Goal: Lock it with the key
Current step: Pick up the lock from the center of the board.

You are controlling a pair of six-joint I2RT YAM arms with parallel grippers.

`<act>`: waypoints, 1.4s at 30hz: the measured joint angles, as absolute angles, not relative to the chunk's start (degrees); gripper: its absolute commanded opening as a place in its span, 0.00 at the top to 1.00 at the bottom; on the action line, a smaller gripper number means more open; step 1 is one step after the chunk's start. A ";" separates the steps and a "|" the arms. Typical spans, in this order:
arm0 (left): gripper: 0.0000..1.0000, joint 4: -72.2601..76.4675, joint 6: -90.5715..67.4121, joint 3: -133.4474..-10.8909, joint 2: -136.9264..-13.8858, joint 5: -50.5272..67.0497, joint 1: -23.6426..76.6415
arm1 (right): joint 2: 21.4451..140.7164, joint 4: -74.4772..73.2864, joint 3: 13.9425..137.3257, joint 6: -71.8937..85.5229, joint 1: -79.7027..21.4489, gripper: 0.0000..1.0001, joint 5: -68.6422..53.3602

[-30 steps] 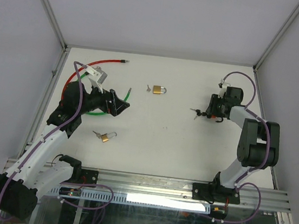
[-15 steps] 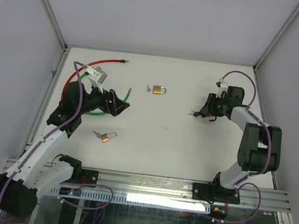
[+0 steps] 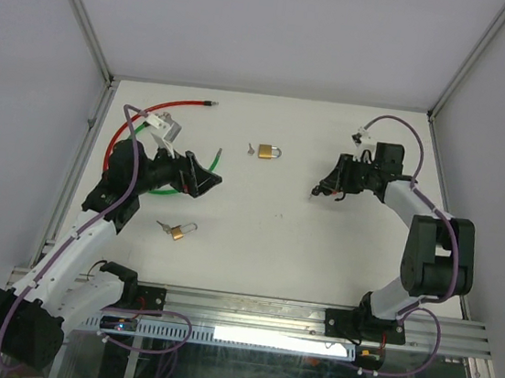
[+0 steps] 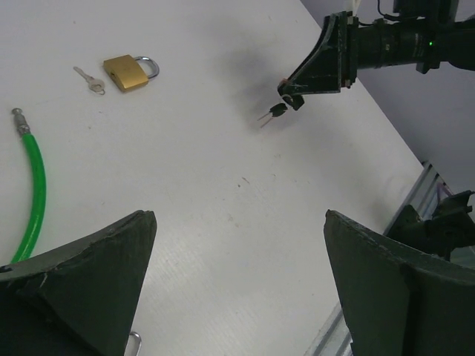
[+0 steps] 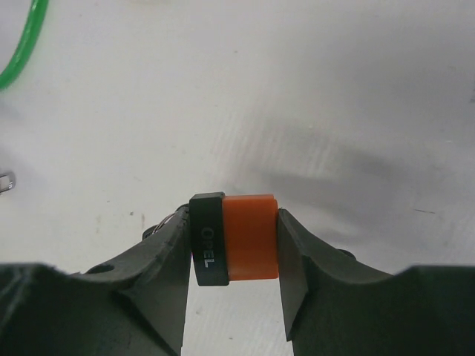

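Note:
My right gripper [image 3: 326,186] is shut on a black and orange padlock with keys on it, one pad on each side of it. The dark key [image 4: 273,113] hangs below the fingers, above the table. A brass padlock [image 3: 269,151] lies at the back middle, with a small silver key [image 3: 252,149] beside it on its left. A second brass padlock [image 3: 179,230] lies near the front left, shackle swung out. My left gripper [image 3: 208,173] hovers open between the two brass padlocks, nothing between its fingers [image 4: 89,282].
A red cable [image 3: 166,105] and a green cable [image 4: 31,185] curve along the left side of the table. The enclosure's metal frame and walls close in the back, left and right. An aluminium rail [image 3: 310,318] runs along the near edge.
My right gripper has carried the black and orange padlock left and slightly toward the back, and its wrist has turned. The left arm has barely moved.

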State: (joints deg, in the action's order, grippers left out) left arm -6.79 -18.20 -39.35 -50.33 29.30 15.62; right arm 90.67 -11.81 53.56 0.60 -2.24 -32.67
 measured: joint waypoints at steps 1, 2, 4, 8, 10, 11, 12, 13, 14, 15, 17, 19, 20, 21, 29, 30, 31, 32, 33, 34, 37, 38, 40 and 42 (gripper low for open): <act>0.01 -6.46 -18.83 -39.22 -50.61 30.09 15.62 | 90.63 -11.70 53.56 0.97 -2.83 0.97 -33.39; 0.01 -5.74 -19.49 -39.03 -50.98 30.98 15.38 | 90.61 -11.49 53.49 1.56 -3.73 0.96 -34.24; 0.01 -3.38 -21.17 -38.11 -51.77 33.43 15.27 | 90.52 -10.74 53.08 2.70 -5.65 0.97 -35.79; 0.01 4.51 -27.16 -32.73 -52.03 35.09 16.73 | 90.35 -9.50 51.90 4.75 -9.93 0.97 -38.54; 0.01 8.73 -29.26 -28.67 -50.72 31.35 22.11 | 90.35 -9.10 51.46 5.80 -11.75 0.97 -39.99; 0.01 10.07 -29.41 -27.38 -50.09 29.95 24.88 | 90.35 -8.99 51.35 6.13 -12.32 0.97 -40.47; 0.01 12.25 -29.17 -25.58 -49.19 27.33 29.45 | 90.35 -8.82 51.27 6.44 -12.88 0.97 -40.97; 0.01 15.00 -28.51 -23.86 -48.42 24.56 34.00 | 90.35 -8.67 51.20 6.66 -13.41 0.97 -41.30; 0.01 17.93 -27.05 -22.22 -47.99 21.78 37.95 | 90.35 -8.51 51.16 6.87 -13.98 0.97 -41.56; 0.01 21.06 -25.30 -20.58 -47.86 19.00 41.50 | 90.35 -8.36 51.11 7.11 -14.57 0.97 -41.80; 0.01 28.36 -20.51 -16.97 -49.19 13.26 46.96 | 90.37 -8.16 51.07 7.46 -15.62 0.97 -42.22; 0.01 36.93 -15.70 -13.78 -53.36 9.17 49.84 | 90.37 -7.88 51.07 7.57 -16.97 0.97 -42.48; 0.01 41.34 -13.50 -12.43 -56.51 7.55 50.68 | 90.37 -7.70 51.07 7.62 -17.56 0.97 -42.54; 0.01 46.00 -11.40 -11.20 -60.55 6.02 51.29 | 90.37 -7.55 51.07 7.64 -18.13 0.97 -42.57; 0.01 62.89 -6.02 -15.14 -82.54 -1.80 51.79 | 90.39 -7.51 51.07 7.62 -20.36 0.97 -42.78; 0.01 63.99 -5.93 -16.60 -84.47 -2.59 51.79 | 90.39 -7.49 51.07 7.62 -20.40 0.97 -42.78; 0.01 64.84 -5.93 -17.78 -86.04 -3.05 51.79 | 90.39 -7.49 51.07 7.62 -20.43 0.97 -42.78; 0.01 65.58 -5.93 -18.63 -87.22 -3.29 51.79 | 90.39 -7.49 51.07 7.62 -20.49 0.97 -42.76; 0.01 66.46 -5.93 -19.49 -88.53 -3.60 51.79 | 90.39 -7.49 51.07 7.62 -20.53 0.97 -42.76; 0.01 67.05 -5.91 -20.18 -89.60 -3.75 51.79 | 90.39 -7.49 51.07 7.62 -20.58 0.96 -42.76; 0.01 68.34 -5.91 -21.98 -92.44 -4.12 51.79 | 90.39 -7.51 51.07 7.62 -20.78 0.96 -42.76; 0.01 68.82 -5.91 -22.63 -93.56 -4.14 51.79 | 90.41 -7.49 51.07 7.62 -20.84 0.96 -42.76; 0.01 69.12 -5.91 -23.51 -95.09 -4.19 51.79 | 90.45 -7.51 51.07 7.62 -21.04 0.96 -42.76; 0.01 69.17 -5.91 -24.53 -96.51 -4.14 51.79 | 90.50 -7.51 51.07 7.60 -21.19 0.96 -42.76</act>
State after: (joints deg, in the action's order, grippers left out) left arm 69.17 -5.91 -24.53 -96.51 -4.14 51.79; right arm 90.50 -7.51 51.07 7.60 -21.19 -42.76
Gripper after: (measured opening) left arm 0.990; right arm 0.455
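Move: I hold the orange-and-black lock in my right fingers, its keys hanging about 4 cm left and 2 cm back; I'm taking it to a free spot about 8 cm back and 13 cm left, level with the hand. From my right hand the brass padlock lies some 16 cm ahead, 20 cm left, 7 cm below. From my left hand the lock is about 13 cm ahead, 36 cm right, 14 cm below; the small brass lock lies level with the hand, some 7 cm left, 21 cm below. I bring my hands together. My right hand keeps its grip on the lock and carries it about 13 cm left and 8 cm back, turning roughly 20 degrees counter-clockwise and easing nearly to a stop. My left hand, wide open, goes right and down towards the keys, first drawing back, then reaching forward again, its fingers tipping up to about level. ##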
